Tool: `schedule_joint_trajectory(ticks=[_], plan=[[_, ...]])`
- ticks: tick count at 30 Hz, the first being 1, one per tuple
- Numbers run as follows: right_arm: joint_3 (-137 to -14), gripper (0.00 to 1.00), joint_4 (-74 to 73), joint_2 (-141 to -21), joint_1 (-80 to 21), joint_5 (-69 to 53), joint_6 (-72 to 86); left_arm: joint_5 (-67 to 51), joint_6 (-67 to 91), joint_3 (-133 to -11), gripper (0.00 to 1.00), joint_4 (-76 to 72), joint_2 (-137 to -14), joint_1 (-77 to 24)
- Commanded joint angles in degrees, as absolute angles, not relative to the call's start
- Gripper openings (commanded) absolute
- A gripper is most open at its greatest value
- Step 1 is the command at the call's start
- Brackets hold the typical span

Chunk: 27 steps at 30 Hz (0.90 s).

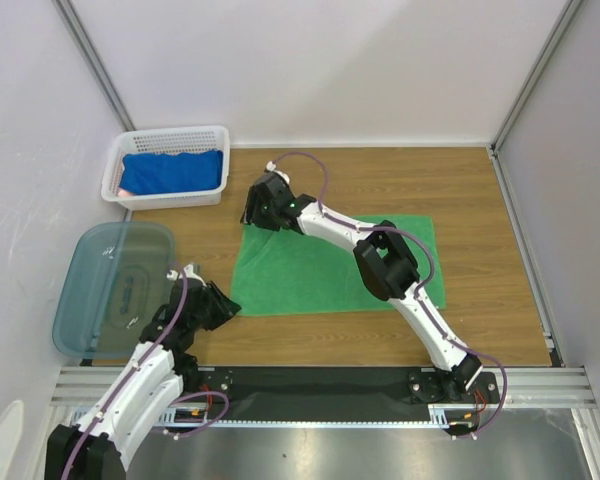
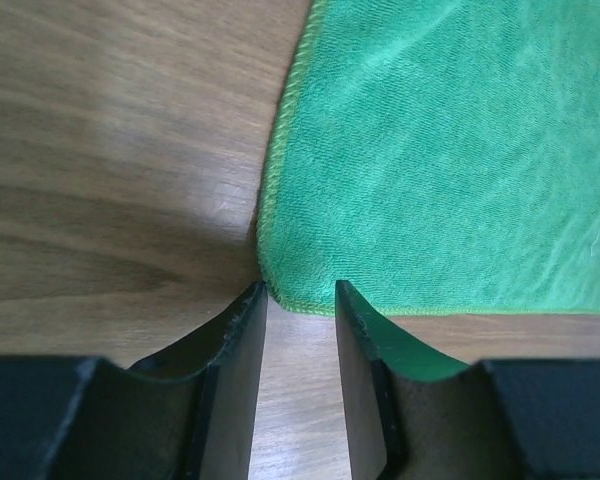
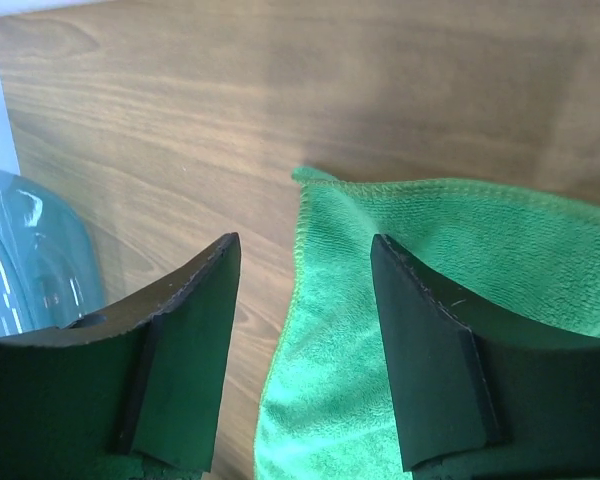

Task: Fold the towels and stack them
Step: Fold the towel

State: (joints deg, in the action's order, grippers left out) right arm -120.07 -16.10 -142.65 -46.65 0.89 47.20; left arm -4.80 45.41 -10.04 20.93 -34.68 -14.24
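Note:
A bright green towel (image 1: 320,270) lies spread flat on the wooden table. My left gripper (image 1: 230,305) sits low at its near-left corner. In the left wrist view that gripper (image 2: 300,288) is open a narrow way, its tips just at the green towel's (image 2: 440,170) corner hem, with the towel's corner between the fingertips. My right gripper (image 1: 255,215) is at the far-left corner. Seen from the right wrist, the gripper (image 3: 305,240) is open and straddles the left edge of the towel (image 3: 460,250). A blue towel (image 1: 175,172) fills the basket, with a pink sliver (image 1: 123,186) beside it.
The white perforated basket (image 1: 170,135) stands at the back left by the wall. A translucent teal tub (image 1: 115,285) lies at the left, just beside my left arm, and its rim (image 3: 30,260) shows in the right wrist view. Walls close in on three sides.

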Motion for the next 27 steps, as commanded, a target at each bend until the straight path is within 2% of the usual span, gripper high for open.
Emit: schedule_joint_trajectory(ticks=[1,11,14,20,23,27], plan=[[-127.9,0.61,-22.5,-144.4,-47.0,3.3,41.4,-3.8,43.8,-9.9,0.39,17.4,-35.9,-15.2],[-136.0,0.62,-22.1,-149.9,-47.9,-2.3,32.9,-0.2,44.5,-10.0,0.33,18.2,-35.9,-15.7],[-136.2,0.63,-21.1,-150.5,-48.5,-1.8,32.7,1.4,44.6,-10.0,0.29,18.1,-35.5,-15.8],[-136.8,0.63,-21.8,-151.4,-48.8,-0.2,33.9,2.5,43.9,-10.7,0.13,19.0,-35.8,-15.8],[-137.6,0.63,-22.4,-151.7,-48.7,1.7,34.5,2.4,43.4,-10.8,0.02,19.3,-35.6,-16.0],[-137.0,0.63,-20.6,-152.7,-49.0,2.3,35.4,1.9,42.9,-10.5,0.0,19.2,-34.5,-16.5]])
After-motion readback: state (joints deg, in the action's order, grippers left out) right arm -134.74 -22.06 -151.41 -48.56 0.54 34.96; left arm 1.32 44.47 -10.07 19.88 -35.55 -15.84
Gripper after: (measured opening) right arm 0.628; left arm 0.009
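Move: At the green towel's near-left corner, the left hand has it almost between its fingers: about 1 cm to the left, 1 cm back and 1 cm below. From that hand the empty bin stands some 27 cm left and 5 cm farther out. The right hand hangs by the far-left corner, about 2 cm ahead, 1 cm left and 2 cm below; from it the white basket's middle is roughly 19 cm left and 15 cm ahead. Closing from under half open to shut, the left fingers pinch at the towel's near-left corner while that hand eases about 1 cm left and slightly forward, low over the table. The right hand hops up and forward over 1 cm, then goes left and down, ending some 2.5 cm left and 1 cm lower, turned about 10 degrees counter-clockwise; its fingers stay open, one tip coming down on the cloth just inside the far-left corner. ##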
